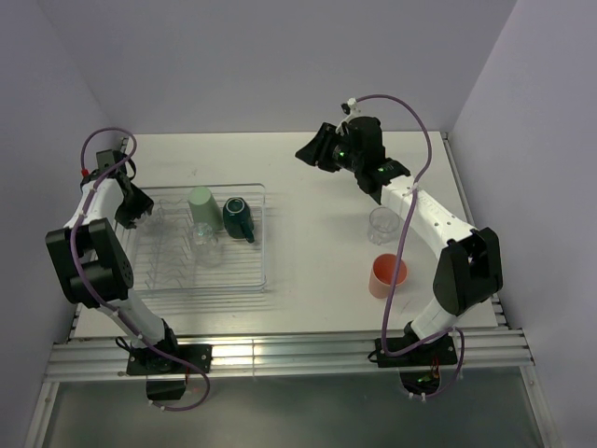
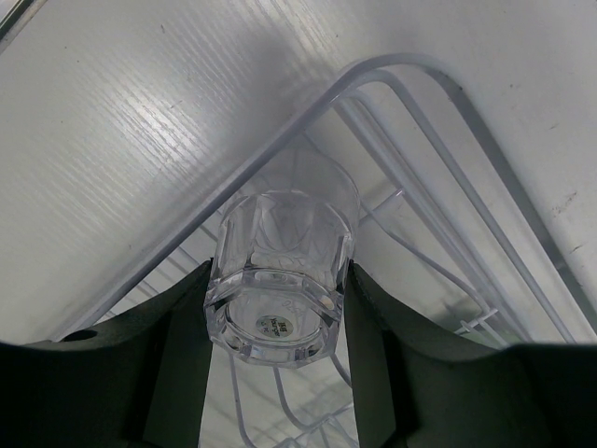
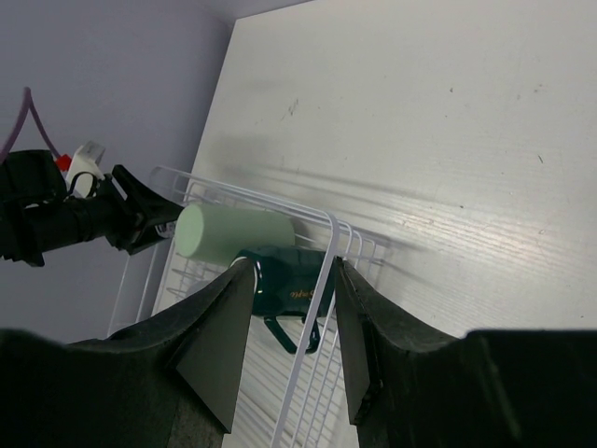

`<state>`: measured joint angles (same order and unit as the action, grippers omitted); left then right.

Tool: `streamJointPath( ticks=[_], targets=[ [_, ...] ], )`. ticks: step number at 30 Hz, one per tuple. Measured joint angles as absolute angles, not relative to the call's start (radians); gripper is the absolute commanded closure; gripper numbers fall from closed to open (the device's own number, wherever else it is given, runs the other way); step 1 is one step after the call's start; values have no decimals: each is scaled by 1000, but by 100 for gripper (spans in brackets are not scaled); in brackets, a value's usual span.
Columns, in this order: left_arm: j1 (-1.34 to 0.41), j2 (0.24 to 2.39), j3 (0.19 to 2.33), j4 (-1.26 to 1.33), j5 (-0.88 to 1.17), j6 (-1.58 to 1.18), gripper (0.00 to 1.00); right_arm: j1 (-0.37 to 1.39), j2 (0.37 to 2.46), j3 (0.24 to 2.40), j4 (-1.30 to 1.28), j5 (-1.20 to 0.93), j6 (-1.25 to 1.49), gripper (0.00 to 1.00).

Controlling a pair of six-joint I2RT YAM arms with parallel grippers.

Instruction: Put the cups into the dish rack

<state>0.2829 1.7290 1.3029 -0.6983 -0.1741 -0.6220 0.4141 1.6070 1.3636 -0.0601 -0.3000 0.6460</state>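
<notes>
My left gripper (image 2: 280, 280) is shut on a clear glass (image 2: 284, 266), base toward the camera, mouth toward the far left corner of the dish rack (image 2: 410, 84). From above, the left gripper (image 1: 138, 213) hangs over the dish rack (image 1: 264, 238). In the rack lie a pale green tumbler (image 1: 201, 207), a dark teal mug (image 1: 237, 217) and another clear glass (image 1: 207, 245). On the table to the right stand a clear glass (image 1: 381, 224) and a salmon-pink tumbler (image 1: 386, 275). My right gripper (image 1: 312, 154) is open and empty, raised over the back of the table.
The right wrist view looks past the open right gripper (image 3: 292, 271) at the rack rim (image 3: 322, 280), the green tumbler (image 3: 238, 233), the teal mug (image 3: 289, 285) and the left arm (image 3: 84, 219). Walls close the table at the back and on both sides.
</notes>
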Motion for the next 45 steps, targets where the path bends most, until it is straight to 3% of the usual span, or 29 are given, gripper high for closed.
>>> streamJointPath(
  ticks=[4, 5, 8, 11, 16, 45],
  targets=[
    [283, 1735, 1301, -694, -175, -622, 81, 414, 1607, 1364, -60, -300, 646, 52],
    [283, 1736, 1301, -694, -175, -622, 70, 414, 1607, 1364, -60, -300, 646, 52],
    [283, 1740, 1301, -692, -175, -622, 49, 414, 1607, 1364, -60, -300, 646, 52],
    [283, 1742, 1300, -692, -175, -623, 36, 414, 1607, 1364, -60, -300, 646, 52],
    [279, 1742, 1300, -688, -170, -632, 23, 414, 1607, 1364, -60, -300, 646, 52],
    [284, 1716, 1309, -679, -162, -643, 25, 414, 1607, 1364, -56, -304, 653, 53]
  ],
)
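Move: Between the left fingertips is the small clear glass, base up, its middle some 3 cm below and 1 cm ahead of the left hand, in the dish rack's far left corner. About 18 cm to this hand's right stands the green cup, 1 cm farther out; the larger clear glass is 18 cm right and 8 cm back, the teal mug 28 cm right and 1 cm back. From the right hand, the small glass lies roughly 45 cm left, 6 cm back and 22 cm below. Easing down about half a centimetre with the small glass still pinched by its base, the left hand then spreads its fingers and lets go of it in the rack's far left corner. Staying open, the hand backs off upward some 1.5 cm, drifting slightly forward. ##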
